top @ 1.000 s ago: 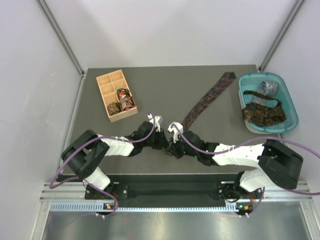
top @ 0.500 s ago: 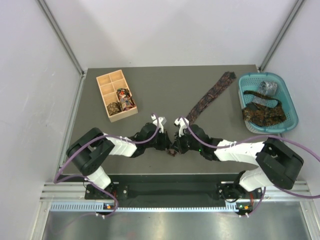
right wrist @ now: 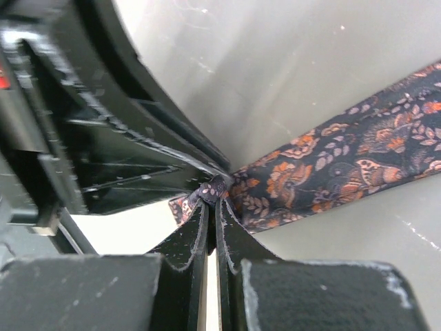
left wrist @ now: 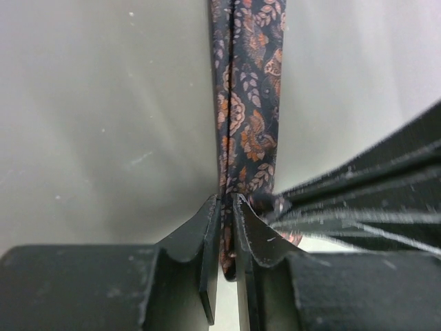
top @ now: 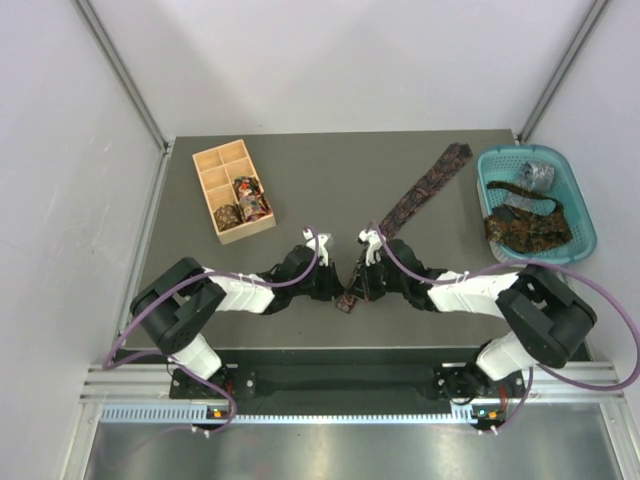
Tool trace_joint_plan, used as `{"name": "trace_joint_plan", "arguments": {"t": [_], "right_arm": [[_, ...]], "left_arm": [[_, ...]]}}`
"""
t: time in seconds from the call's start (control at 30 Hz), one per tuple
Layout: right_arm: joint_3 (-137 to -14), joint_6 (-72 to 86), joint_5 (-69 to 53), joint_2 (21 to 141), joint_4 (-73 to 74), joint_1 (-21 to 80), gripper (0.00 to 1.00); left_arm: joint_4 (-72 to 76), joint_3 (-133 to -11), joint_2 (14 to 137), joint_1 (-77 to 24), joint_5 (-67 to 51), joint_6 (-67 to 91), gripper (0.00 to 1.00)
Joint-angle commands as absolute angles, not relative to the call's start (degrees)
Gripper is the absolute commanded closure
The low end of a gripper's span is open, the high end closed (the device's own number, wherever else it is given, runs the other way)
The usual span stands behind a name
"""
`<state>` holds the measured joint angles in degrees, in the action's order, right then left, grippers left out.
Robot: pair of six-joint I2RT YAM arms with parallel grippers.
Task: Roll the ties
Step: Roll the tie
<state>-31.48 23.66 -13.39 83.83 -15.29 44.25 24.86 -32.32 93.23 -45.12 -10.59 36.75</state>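
Observation:
A dark paisley tie with orange flowers lies in a slant from the table's middle to the back right. Its narrow end sits between my two grippers near the front middle. My left gripper is shut on that end, with the fabric clamped between the fingers. My right gripper meets it from the other side, shut on a bunched bit of the same tie at its fingertips. Two rolled ties sit in the wooden box. More ties lie in the teal basket.
The tan compartment box stands at the back left. The teal basket sits at the right edge. Both arms lie low across the front of the table, wrists nearly touching. White walls close in the back and both sides.
Both wrists have shifted away from the bases, the right one more and away from the left gripper. The tie's end shows more between them. The left jaws have closed a little.

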Motion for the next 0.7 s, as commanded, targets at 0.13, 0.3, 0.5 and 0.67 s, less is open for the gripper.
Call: {"name": "trace_joint_plan", "arguments": {"t": [0.13, 0.3, 0.5, 0.67], "right_arm": [[-32.43, 24.34, -20.21, 87.45, -19.6, 40.52, 1.0], [-32.52, 25.75, -25.39, 90.7, -21.44, 38.24, 1.0], [-31.99, 27.24, -29.09, 92.63, -23.2, 36.21, 1.0], [-32.78, 28.12, -32.08, 95.53, -23.55, 34.63, 1.0]], "left_arm": [[12.67, -33.74, 88.86, -45.26, -3.78, 33.93, 0.79], [7.13, -34.98, 83.08, -45.26, -0.53, 33.05, 0.73], [5.01, -33.93, 74.72, -45.35, 1.93, 29.71, 0.63], [10.97, -30.42, 68.92, -45.35, 0.62, 24.53, 0.29]]}}
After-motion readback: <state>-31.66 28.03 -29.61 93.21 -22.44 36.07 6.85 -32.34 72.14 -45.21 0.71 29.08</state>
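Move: The pinched fold near the tie's near end is already in the right hand's shut fingers, at the hand point. The fold lies about 2 cm to the left hand's right, level fore and aft. From the right hand, the short loose flap is roughly 3 cm back, 3 cm left and 2 cm below; the middle of the flat strip is about 23 cm ahead and 16 cm right, and the wooden tray some 23 cm ahead and 28 cm left. Leftward first, staying low, then nearly straight up, the left hand backs off the tie's fold: about 5 cm sideways and some 6 cm of rise, opening wide and tilting its fingertips up. The right hand keeps its pinch on the fold, sinks about 2 cm and rolls its wrist forward some 10 degrees. ##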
